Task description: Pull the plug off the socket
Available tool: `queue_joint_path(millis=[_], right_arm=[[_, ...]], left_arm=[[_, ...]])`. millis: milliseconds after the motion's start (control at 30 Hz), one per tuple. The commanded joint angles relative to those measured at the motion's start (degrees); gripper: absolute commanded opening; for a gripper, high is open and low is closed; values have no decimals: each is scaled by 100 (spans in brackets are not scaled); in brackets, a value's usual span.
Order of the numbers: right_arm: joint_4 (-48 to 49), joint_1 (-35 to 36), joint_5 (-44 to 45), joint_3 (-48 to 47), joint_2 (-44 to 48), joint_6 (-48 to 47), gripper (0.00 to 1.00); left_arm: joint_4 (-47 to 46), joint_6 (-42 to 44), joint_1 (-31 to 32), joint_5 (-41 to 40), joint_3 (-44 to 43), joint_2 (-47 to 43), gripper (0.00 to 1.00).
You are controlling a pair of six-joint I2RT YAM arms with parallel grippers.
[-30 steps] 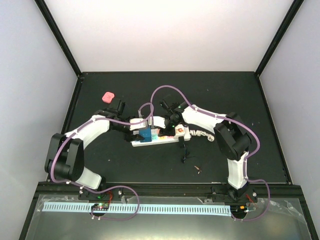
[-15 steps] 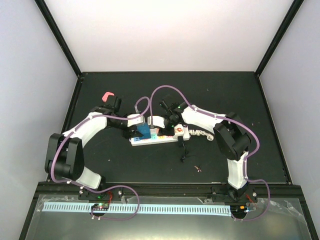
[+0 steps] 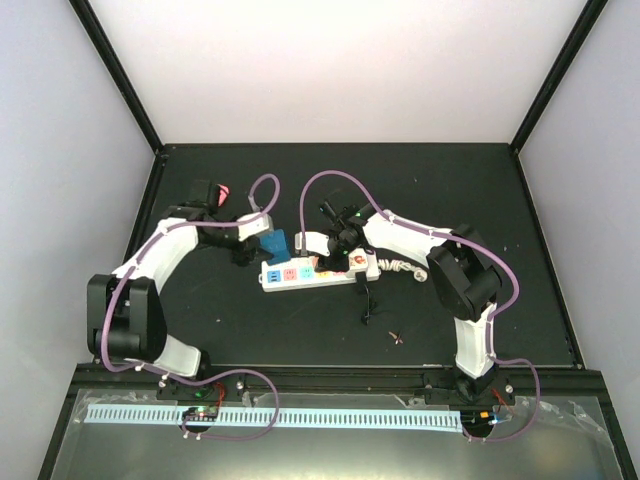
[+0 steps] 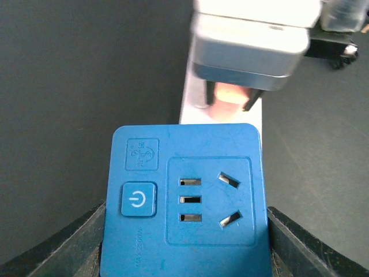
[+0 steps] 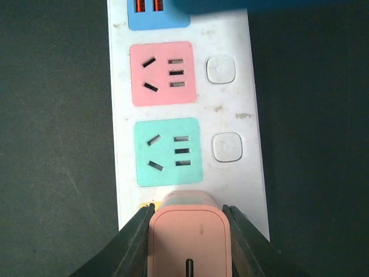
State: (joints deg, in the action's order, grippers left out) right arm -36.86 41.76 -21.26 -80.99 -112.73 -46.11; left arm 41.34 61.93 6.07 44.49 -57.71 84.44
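The socket (image 3: 318, 272) is a long white power strip lying mid-table; its pink and green outlets (image 5: 168, 151) are bare. My left gripper (image 3: 262, 243) is shut on a blue cube-shaped plug (image 4: 184, 202), which hangs just behind the strip's left end and clear of it (image 3: 274, 243). Black fingers (image 4: 69, 254) press on both sides of the plug. My right gripper (image 5: 187, 245) is shut on a pink plug (image 5: 190, 236) that stands on the strip's yellow outlet, near its middle.
The strip's bundled white cord (image 3: 400, 268) lies at its right end. A thin black wire (image 3: 368, 300) and a small scrap (image 3: 397, 336) lie in front of the strip. A pink object (image 3: 224, 191) sits at the back left, partly hidden by my left arm.
My left gripper has carried the blue plug off the strip's left end and away to the back left. The strip has shifted slightly. The right gripper has stayed on the pink plug.
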Motion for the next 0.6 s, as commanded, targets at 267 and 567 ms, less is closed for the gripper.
queue_joint_path(millis=[267,567], right_arm=[[51,-98,835,57,-324,66,1],[46,-136,859,71,-303,42,2]], left_arm=[[50,-1728,-1041,1083,-1795,1123,27],[-1257,-4337,-1231,1139,-2445,2044,28]])
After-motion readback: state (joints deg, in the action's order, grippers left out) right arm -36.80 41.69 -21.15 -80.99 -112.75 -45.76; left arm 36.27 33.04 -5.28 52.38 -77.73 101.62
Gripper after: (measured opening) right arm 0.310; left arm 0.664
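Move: The left hand already holds the blue plug clear of the strip; the pink plug pulled earlier lies on the far left table, some 14 cm ahead of this hand, 13 cm to its left and 9 cm lower. The socket strip's middle is about 5 cm back and 11 cm right of the left hand, and the white plug some 3 cm back and 21 cm right. From the right hand, the pink plug is roughly 15 cm ahead and 26 cm left. Still gripping the blue plug, the left hand sweeps forward about 12 cm and some 5 cm to its left, away from the socket strip and towards the pink plug, climbing about 4 cm at first and then running nearly level. The wrist swings some 30 degrees on the way, mainly counter-clockwise, its fingers keeping their opening, while the right hand stays put with the orange plug still pinched on the strip. ##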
